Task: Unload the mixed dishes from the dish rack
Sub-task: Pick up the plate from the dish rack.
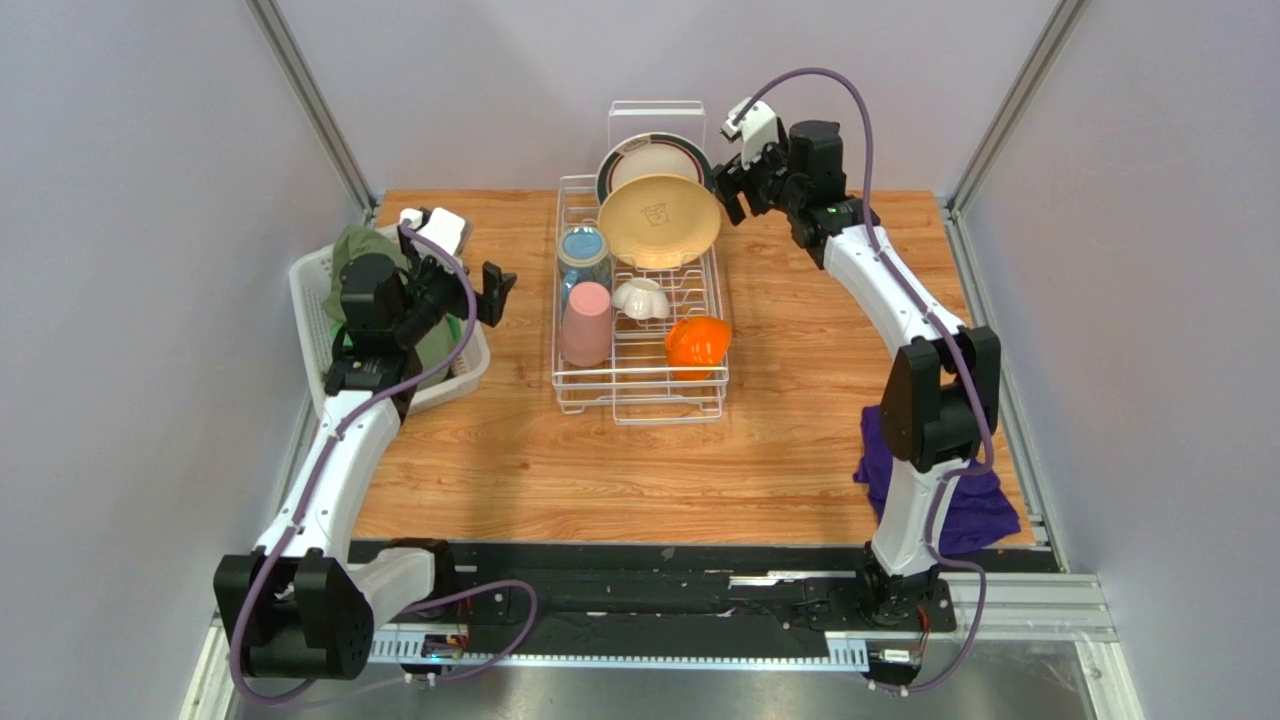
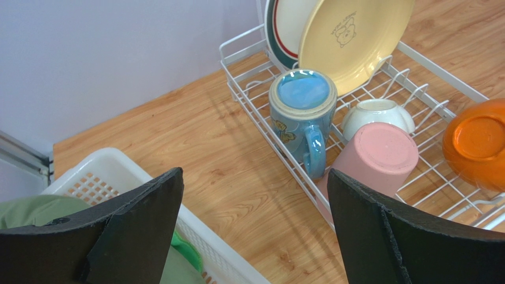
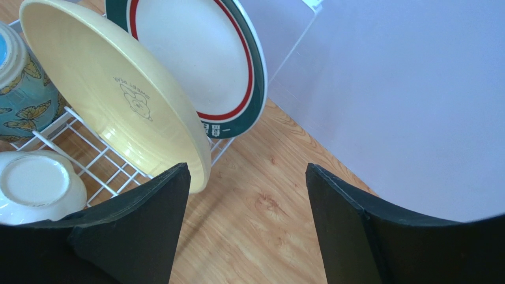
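The white wire dish rack stands mid-table. At its far end a dark-rimmed white plate and a pale yellow plate stand on edge. In front of them a blue patterned mug, a pink cup, a small white cup and an orange bowl sit upside down. My right gripper is open just right of the yellow plate, one finger by its rim and bare table between the jaws. My left gripper is open and empty, left of the rack near the pink cup.
A white plastic slatted basket holding green cloth sits at the table's left edge under my left arm. A purple cloth lies at the near right. An upright clear panel stands at the rack's far end, close to the back wall.
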You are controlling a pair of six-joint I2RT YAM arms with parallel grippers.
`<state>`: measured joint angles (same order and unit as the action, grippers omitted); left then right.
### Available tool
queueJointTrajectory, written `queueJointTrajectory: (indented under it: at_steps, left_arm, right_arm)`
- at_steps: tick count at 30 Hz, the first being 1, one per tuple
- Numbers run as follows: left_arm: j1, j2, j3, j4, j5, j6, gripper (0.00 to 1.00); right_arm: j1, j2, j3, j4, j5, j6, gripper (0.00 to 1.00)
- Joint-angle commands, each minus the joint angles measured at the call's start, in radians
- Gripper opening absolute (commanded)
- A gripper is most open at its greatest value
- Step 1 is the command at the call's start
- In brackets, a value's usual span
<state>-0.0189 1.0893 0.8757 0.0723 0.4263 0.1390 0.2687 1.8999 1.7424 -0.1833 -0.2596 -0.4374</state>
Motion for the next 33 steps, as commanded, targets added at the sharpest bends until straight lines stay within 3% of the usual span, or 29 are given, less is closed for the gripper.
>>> queueJointTrajectory:
  at_steps: [1, 13, 20, 25, 28, 33]
  left_arm:
    - [0.004, 0.006, -0.014, 0.070, 0.092, 0.066, 0.99]
    - [0.004, 0.041, -0.009, 0.058, 0.108, 0.128, 0.99]
    - [0.005, 0.058, -0.003, 0.066, 0.117, 0.155, 0.99]
    - [0.004, 0.058, -0.001, 0.070, 0.111, 0.169, 0.99]
    - [0.005, 0.057, -0.003, 0.070, 0.109, 0.174, 0.99]
    - [0.004, 0.047, -0.010, 0.078, 0.109, 0.185, 0.99]
  right_arm:
    - [0.009, 0.082, 0.092, 0.061, -0.085, -0.058, 0.76]
    - [0.033, 0.162, 0.121, 0.090, -0.130, -0.121, 0.71]
    - [0.044, 0.228, 0.157, 0.133, -0.133, -0.147, 0.45]
    - [0.055, 0.263, 0.184, 0.143, -0.125, -0.167, 0.39]
    - [0.061, 0.271, 0.198, 0.137, -0.124, -0.172, 0.25]
    - [0.070, 0.239, 0.184, 0.131, -0.115, -0.192, 0.17]
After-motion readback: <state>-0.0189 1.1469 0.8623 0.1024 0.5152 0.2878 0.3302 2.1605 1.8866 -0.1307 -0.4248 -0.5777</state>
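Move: The yellow plate stands upright in the rack, its middle about 12 cm to the left of my right hand, 2 cm ahead and 8 cm below. The white plate leans some 6 cm farther out behind it. The blue mug is about 22 cm left and 4 cm back from this hand, the white bowl roughly 15 cm left and 8 cm back, lower down. From my left hand the yellow plate lies about 17 cm ahead and 22 cm to the right. I sweep my right hand about 7 cm left and as much down onto the right-hand rim of the yellow plate, going forward some 3 cm too and swinging the hand roughly 15 degrees counter-clockwise. My wide-open fingers straddle the edge and close mostly in the second half, pinching the rim. Meanwhile my empty left hand sinks about 2 cm, still open. ##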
